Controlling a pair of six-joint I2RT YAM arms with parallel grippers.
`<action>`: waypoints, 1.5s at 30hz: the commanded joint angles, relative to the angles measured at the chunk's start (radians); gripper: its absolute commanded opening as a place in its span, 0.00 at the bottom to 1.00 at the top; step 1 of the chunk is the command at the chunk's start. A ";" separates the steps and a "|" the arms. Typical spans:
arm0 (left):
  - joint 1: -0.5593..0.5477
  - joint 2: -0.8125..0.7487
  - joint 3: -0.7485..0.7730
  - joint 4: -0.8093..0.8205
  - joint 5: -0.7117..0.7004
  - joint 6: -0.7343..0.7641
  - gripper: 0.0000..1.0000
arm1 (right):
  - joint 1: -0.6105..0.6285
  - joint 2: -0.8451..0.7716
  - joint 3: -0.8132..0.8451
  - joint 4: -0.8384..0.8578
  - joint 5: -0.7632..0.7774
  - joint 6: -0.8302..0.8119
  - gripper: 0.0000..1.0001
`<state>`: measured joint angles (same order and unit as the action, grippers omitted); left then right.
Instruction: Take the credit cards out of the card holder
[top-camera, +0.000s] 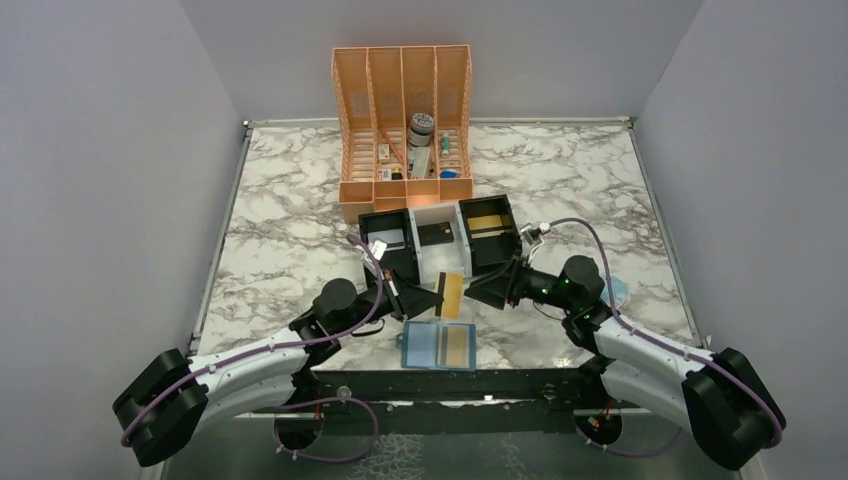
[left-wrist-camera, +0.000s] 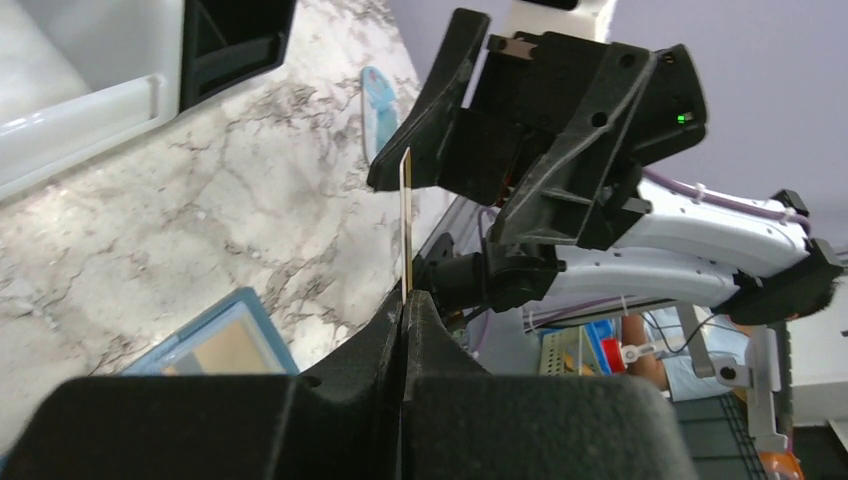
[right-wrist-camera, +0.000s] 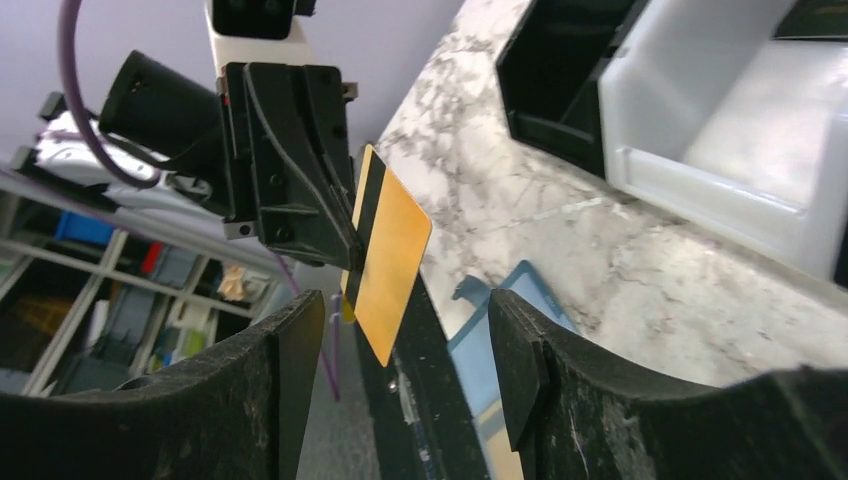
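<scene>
My left gripper (top-camera: 436, 298) is shut on one edge of a gold credit card (top-camera: 451, 295), holding it upright above the table; the left wrist view shows that card (left-wrist-camera: 406, 220) edge-on, rising from the closed fingertips (left-wrist-camera: 400, 312). My right gripper (top-camera: 471, 290) faces it, open, and the card's free end (right-wrist-camera: 385, 255) is still just short of its fingertips. The blue card holder (top-camera: 438, 346) lies open and flat at the table's near edge, with another gold card (top-camera: 458, 345) in its right pocket.
A black-and-white three-compartment tray (top-camera: 460, 262) sits just behind the grippers, holding a silver-white card (top-camera: 380, 245), a dark card (top-camera: 433, 232) and a gold card (top-camera: 487, 222). An orange file organizer (top-camera: 403, 190) stands behind it. A pale blue packet (top-camera: 617, 290) lies by the right arm.
</scene>
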<state>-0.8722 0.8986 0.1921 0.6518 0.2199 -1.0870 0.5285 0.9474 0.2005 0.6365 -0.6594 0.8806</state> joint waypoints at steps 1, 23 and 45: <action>-0.002 0.004 -0.013 0.136 0.042 -0.007 0.00 | 0.002 0.076 -0.005 0.239 -0.124 0.105 0.59; -0.019 0.058 -0.033 0.270 0.062 -0.019 0.00 | 0.075 0.269 0.021 0.447 -0.151 0.222 0.30; -0.017 0.037 -0.058 0.202 0.014 0.012 0.68 | 0.076 0.093 0.081 0.075 -0.004 0.011 0.01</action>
<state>-0.8860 0.9829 0.1486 0.9310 0.2573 -1.1187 0.5976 1.1542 0.2119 0.9997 -0.7891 1.0740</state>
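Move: The gold card is already pinched by its left edge in my left hand, its middle about 3 cm right and 1 cm forward of that hand. From my open right hand the card's middle is some 5 cm left, about level fore-and-aft and in height. The blue card holder lies about 9 cm back, 1 cm right and 12 cm below my left hand; the white bin's middle is about 12 cm forward and 1 cm right of that hand, 10 cm lower. I bring my right hand about 3 cm left towards the card, drawing back nearly as much and rising about 2 cm, turning some 10 degrees counter-clockwise as its fingers gradually shut on the card's right edge. My left hand keeps hold, easing up about 2 cm; once the right fingers are closed, I open the left ones wide and let go. ##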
